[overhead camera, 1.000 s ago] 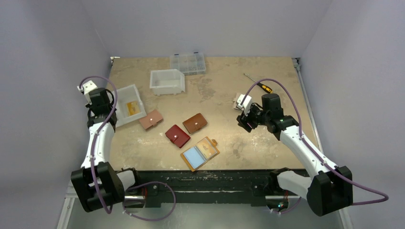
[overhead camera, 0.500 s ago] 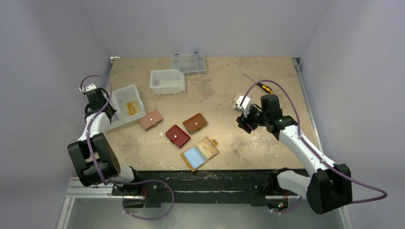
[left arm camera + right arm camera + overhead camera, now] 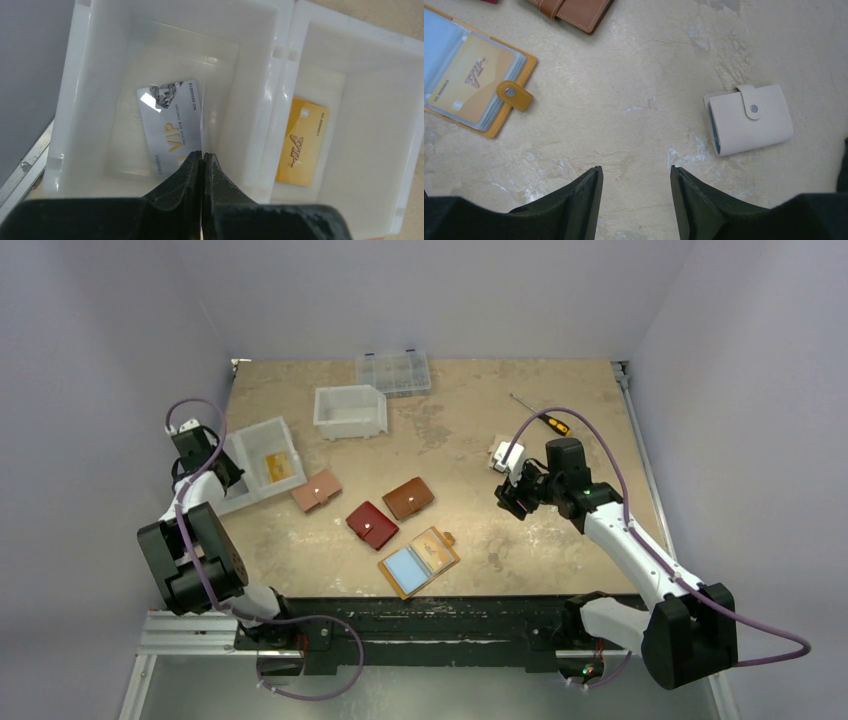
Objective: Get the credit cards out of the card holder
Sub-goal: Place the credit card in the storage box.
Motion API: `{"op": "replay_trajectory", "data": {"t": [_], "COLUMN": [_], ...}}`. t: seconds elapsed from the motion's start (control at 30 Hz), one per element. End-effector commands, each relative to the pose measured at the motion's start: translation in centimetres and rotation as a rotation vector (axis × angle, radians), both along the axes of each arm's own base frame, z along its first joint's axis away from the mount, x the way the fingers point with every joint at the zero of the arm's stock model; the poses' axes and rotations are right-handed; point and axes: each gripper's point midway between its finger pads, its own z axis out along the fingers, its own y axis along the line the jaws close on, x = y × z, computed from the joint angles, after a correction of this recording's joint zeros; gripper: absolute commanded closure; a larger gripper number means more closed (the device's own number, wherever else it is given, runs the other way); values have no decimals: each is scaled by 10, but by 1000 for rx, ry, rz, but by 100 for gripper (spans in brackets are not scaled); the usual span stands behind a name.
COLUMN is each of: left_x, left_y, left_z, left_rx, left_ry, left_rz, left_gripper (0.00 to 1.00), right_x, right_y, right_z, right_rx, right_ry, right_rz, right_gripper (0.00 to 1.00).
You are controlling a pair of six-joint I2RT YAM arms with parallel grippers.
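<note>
The card holder (image 3: 440, 558) lies open near the table's front edge, mustard outside. In its sleeves are a light blue credit card (image 3: 405, 567) and a yellow-orange one (image 3: 433, 549). The right wrist view shows the card holder (image 3: 499, 127) at upper left with its snap tab (image 3: 514, 95). My right gripper (image 3: 515, 495) (image 3: 636, 172) hangs open over bare table to its right. My left gripper (image 3: 200, 455) (image 3: 202, 156) is shut on a thin whitish card (image 3: 202, 120) seen edge-on over a white bin (image 3: 85, 90). In that bin lies a white VIP card (image 3: 170, 125). A yellow card (image 3: 301, 142) lies in the bin beside it.
A cream wallet (image 3: 503, 452) (image 3: 749, 117) lies just beyond the right gripper. Brown (image 3: 408, 497), dark red (image 3: 371, 524) and pink (image 3: 316, 490) wallets sit mid-table. Another white bin (image 3: 350, 410), a clear organizer (image 3: 393, 372) and a screwdriver (image 3: 545, 417) stand farther back.
The left arm has folded back and its gripper has come down over the bin. The right arm has barely moved.
</note>
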Motion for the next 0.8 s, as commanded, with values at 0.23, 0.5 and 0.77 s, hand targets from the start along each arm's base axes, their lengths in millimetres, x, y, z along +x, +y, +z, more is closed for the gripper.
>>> {"op": "replay_trajectory", "data": {"t": [0.23, 0.5, 0.77], "left_x": [4, -1, 19], "left_y": [24, 36, -1], "left_z": [3, 6, 61], "left_rx": [-24, -22, -84], "left_ry": [-19, 28, -187], "left_rz": [143, 238, 38], "left_gripper": [81, 71, 66], "right_x": [0, -1, -4], "right_y": [5, 5, 7], "right_z": [5, 4, 10], "right_rx": [14, 13, 24], "right_ry": [-22, -22, -36], "right_rz": [30, 33, 56], "right_gripper": [41, 41, 41]}}
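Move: The left hand holds a silver card edge-on just above the storage box's left compartment; the middle of that compartment's floor is some 2 cm ahead, 4 cm to its left and about 6 cm below. A first silver card lies there, level with the hand and 3 cm to its left, and the gold card in the next compartment is about 4 cm ahead and 9 cm to the right. From the idle right hand, that floor is roughly 75 cm left, 10 cm ahead and 11 cm down. Still pinching the silver card, the left hand drifts left over the compartment by about 2.5 cm and sinks roughly 1 cm, turning some 10 degrees counter-clockwise, while the fingers open from nearly shut to about a third and let go of the card inside the walls. With the fingers apart, the hand then starts back up by about 1.5 cm and eases slightly forward and right, away from the released card. ##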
